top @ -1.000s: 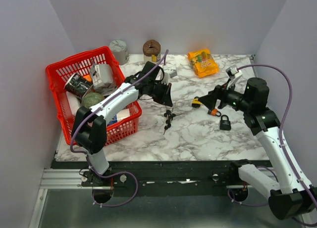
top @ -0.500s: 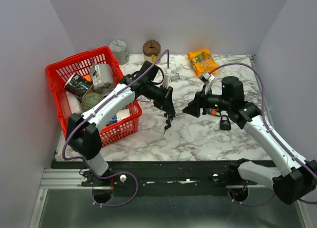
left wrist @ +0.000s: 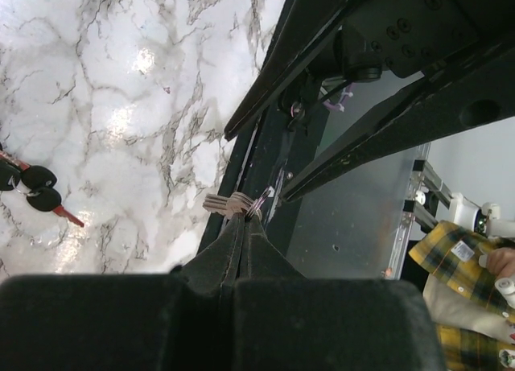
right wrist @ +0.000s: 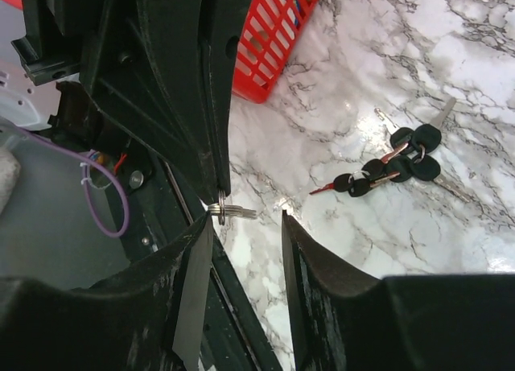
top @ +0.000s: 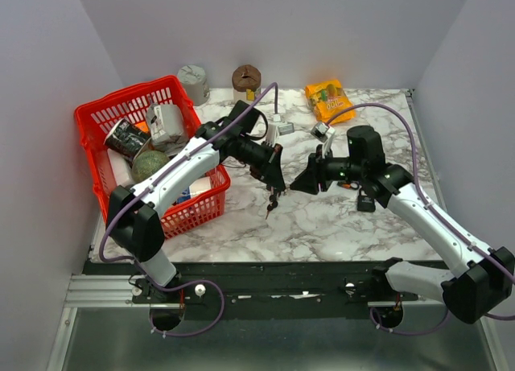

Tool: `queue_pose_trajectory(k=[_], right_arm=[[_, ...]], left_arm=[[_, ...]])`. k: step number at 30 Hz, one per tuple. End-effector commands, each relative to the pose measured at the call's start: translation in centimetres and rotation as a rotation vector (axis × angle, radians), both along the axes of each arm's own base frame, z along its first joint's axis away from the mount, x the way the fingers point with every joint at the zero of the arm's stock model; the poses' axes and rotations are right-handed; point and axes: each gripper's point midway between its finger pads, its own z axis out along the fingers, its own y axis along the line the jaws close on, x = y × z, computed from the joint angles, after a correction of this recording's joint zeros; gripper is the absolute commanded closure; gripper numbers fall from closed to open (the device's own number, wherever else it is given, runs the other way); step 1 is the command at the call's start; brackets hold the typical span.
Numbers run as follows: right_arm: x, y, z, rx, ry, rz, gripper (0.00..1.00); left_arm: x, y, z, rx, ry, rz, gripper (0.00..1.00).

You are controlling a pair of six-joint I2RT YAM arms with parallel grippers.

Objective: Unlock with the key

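My left gripper [top: 278, 176] is shut on a ring of small silver keys [left wrist: 233, 202] and holds them above the marble table. My right gripper [top: 296, 183] faces it from the right, open. In the right wrist view the silver keys [right wrist: 233, 212] jut from the left gripper's tips just ahead of my right gripper [right wrist: 246, 220], close to its left finger [right wrist: 197, 250]. A bunch of black-headed keys [top: 273, 200] lies on the table below both grippers. A black padlock [top: 365, 203] lies by the right forearm, partly hidden.
A red basket [top: 88, 117] full of items stands at the left. An orange snack bag [top: 329, 100], a brown object [top: 246, 77] and a grey tin [top: 193, 80] sit along the back. The table's front edge and metal frame lie in front of the grippers.
My right arm has swung left from the padlock area up to the left gripper, and its jaws have narrowed. The left gripper has kept its hold on the silver keys and shifted slightly right.
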Motion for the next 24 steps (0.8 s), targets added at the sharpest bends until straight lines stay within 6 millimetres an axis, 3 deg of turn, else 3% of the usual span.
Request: queue_pose_trajectory(k=[1,8,13,15,16,19,20,23,24], right_arm=[[-0.5,0.8,1.3,0.030,-0.004,0.045,0.53],[-0.8,1.7,1.5,0.056,0.047,0.100,0.67],[-1.2,2.2,2.0,0.081,0.083,0.122,0.99],[-0.9,2.0,2.2,0.082,0.084,0.093,0.99],[-0.8,2.0,2.3,0.080,0.084,0.082,0.99],[-0.3,1.6,2.8,0.079,0.082,0.023,0.99],[-0.2,1.5,3.0,0.079,0.079,0.010,0.99],[0.4,0.8,3.9,0.097,0.089,-0.047,0.99],[0.8,0.5,4.3,0.109,0.104,-0.074,0.99]], left_arm=[[-0.6,-0.6,3.0,-0.066,-0.072,-0.037,1.00],[-0.7,-1.0,3.3,-0.081,-0.079,-0.046,1.00],[0.0,-1.2,3.4,-0.080,-0.102,-0.012,1.00],[0.8,-1.3,3.8,-0.085,-0.140,0.022,0.97],[0.9,-1.3,3.6,-0.080,-0.137,0.038,0.93],[1.8,-1.3,4.4,-0.094,-0.190,0.099,0.65],[1.8,-1.1,4.7,-0.097,-0.196,0.118,0.49],[2.2,-0.8,5.3,-0.112,-0.238,0.157,0.25],[2.5,-0.8,5.5,-0.117,-0.252,0.177,0.22]])
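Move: Just about 2 cm to the left of the right fingertips, and a touch back, the small set of held keys pokes out of the left hand's shut fingers, some 2 cm to the left hand's own right. On the table roughly 22 cm below, the key bunch lies about 9 cm ahead and 3 cm left of the right hand, and the yellow padlock about 17 cm ahead and 9 cm to its right. Easing about 1.5 cm left onto the held keys, the right hand shuts its half-open fingers and pinches them while the left hand still grips, rising about 1 cm. Then the left fingers open wide and the left hand draws some 2 cm forward, as the right hand keeps its hold and lifts roughly 1.5 cm. ##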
